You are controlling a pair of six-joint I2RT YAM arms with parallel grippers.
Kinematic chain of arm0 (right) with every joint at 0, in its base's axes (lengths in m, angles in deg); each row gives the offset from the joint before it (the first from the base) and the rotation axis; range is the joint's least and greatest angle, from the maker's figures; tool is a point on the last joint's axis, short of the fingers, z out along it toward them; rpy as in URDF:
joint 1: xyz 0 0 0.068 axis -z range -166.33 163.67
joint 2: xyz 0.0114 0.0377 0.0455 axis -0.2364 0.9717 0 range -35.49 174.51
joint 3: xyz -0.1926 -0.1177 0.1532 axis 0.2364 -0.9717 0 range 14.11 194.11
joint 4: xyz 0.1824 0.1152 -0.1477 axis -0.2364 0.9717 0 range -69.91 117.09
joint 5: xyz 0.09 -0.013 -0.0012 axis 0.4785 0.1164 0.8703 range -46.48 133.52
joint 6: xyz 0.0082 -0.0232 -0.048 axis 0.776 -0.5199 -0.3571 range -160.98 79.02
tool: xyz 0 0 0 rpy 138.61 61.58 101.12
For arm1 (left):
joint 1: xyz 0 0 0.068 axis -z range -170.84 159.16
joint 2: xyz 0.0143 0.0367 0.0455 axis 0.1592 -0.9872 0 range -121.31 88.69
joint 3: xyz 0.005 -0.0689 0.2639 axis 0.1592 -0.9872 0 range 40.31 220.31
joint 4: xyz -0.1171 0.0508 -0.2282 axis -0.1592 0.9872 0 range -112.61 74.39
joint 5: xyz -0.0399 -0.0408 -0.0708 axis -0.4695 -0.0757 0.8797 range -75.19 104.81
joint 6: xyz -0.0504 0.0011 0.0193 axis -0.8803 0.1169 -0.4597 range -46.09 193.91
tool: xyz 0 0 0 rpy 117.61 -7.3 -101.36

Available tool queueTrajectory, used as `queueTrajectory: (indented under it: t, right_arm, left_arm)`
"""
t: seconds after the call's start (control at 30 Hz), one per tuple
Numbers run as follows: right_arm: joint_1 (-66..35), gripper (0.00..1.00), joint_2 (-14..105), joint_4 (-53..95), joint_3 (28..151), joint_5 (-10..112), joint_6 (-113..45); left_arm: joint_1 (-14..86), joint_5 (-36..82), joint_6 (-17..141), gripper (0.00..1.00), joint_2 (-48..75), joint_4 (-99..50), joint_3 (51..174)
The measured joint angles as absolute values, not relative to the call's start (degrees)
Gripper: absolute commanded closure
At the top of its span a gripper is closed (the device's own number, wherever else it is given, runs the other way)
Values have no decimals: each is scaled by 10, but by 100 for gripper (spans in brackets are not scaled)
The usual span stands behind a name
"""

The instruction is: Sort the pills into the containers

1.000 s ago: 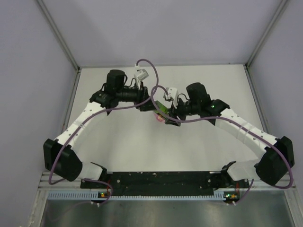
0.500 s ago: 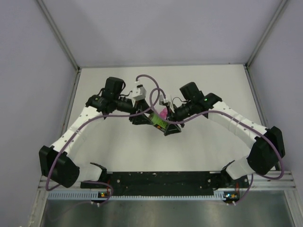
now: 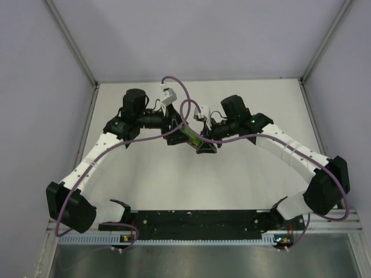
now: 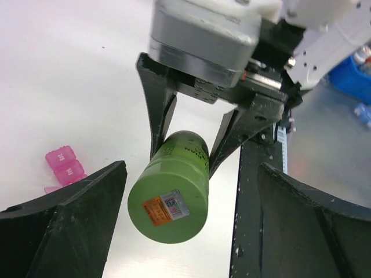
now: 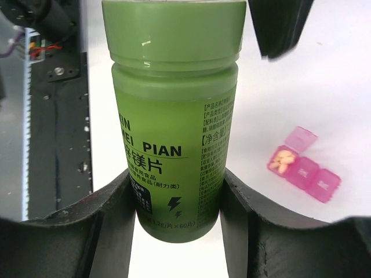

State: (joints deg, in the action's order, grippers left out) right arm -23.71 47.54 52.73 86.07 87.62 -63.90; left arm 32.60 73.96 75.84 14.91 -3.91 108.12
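Observation:
A green pill bottle is held above the table by its lower body, with my right gripper shut on it. Its capped end points at the left wrist camera and carries an orange sticker. My left gripper is open, its fingers wide on either side of the cap and not touching it. The containers, a pink pill box, lie on the white table; one lid is up and pale orange pills sit in that compartment. From above, the bottle spans both grippers and the pill box is hidden.
Purple cables loop over both wrists above the bottle. The black base rail runs along the table's near edge. Grey walls close in the table on the left, right and back. Blue items lie off the table.
My left gripper has opened wide around the bottle's cap. Both wrists shifted slightly, and the pink box is now hidden from above.

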Motion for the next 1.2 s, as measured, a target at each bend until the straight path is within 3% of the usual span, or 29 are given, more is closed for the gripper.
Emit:
queueTrajectory:
  t: [0.33,0.57,1.07,1.2]
  right_arm:
    - [-238,100,451,465,850,733,-601]
    - [-240,100,450,448,850,672,-583]
    - [-241,100,450,446,850,654,-576]
    - [-241,100,450,445,850,654,-576]
  left_arm:
    - [313,610,568,1,145,-71,1113]
    - [312,558,497,15,114,-48,1149]
    - [312,535,465,26,79,-11,1164]
    - [314,538,461,33,73,-12,1167]
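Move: My left hand, wide open and pointing right, has the green bottle's cap almost between its fingertips: about 1 cm ahead, 1 cm to the left and 2 cm below. My right hand still grips the bottle's lower end, so the cap sits some 4 cm left, 1 cm ahead and 6 cm above it. The pink pill box lies on the table about 14 cm ahead of my left hand, 6 cm to its right and 28 cm below. I re-set my left hand around the cap: it goes about 7 cm forward, arching up slightly and back down, while the wrist swings nearly 30 degrees counter-clockwise and rolls its top side forward; on the way down its fingers narrow partway around the cap. My right hand keeps its grip and carries the bottle some 6 cm forward and slightly right, turning 20 degrees clockwise. ##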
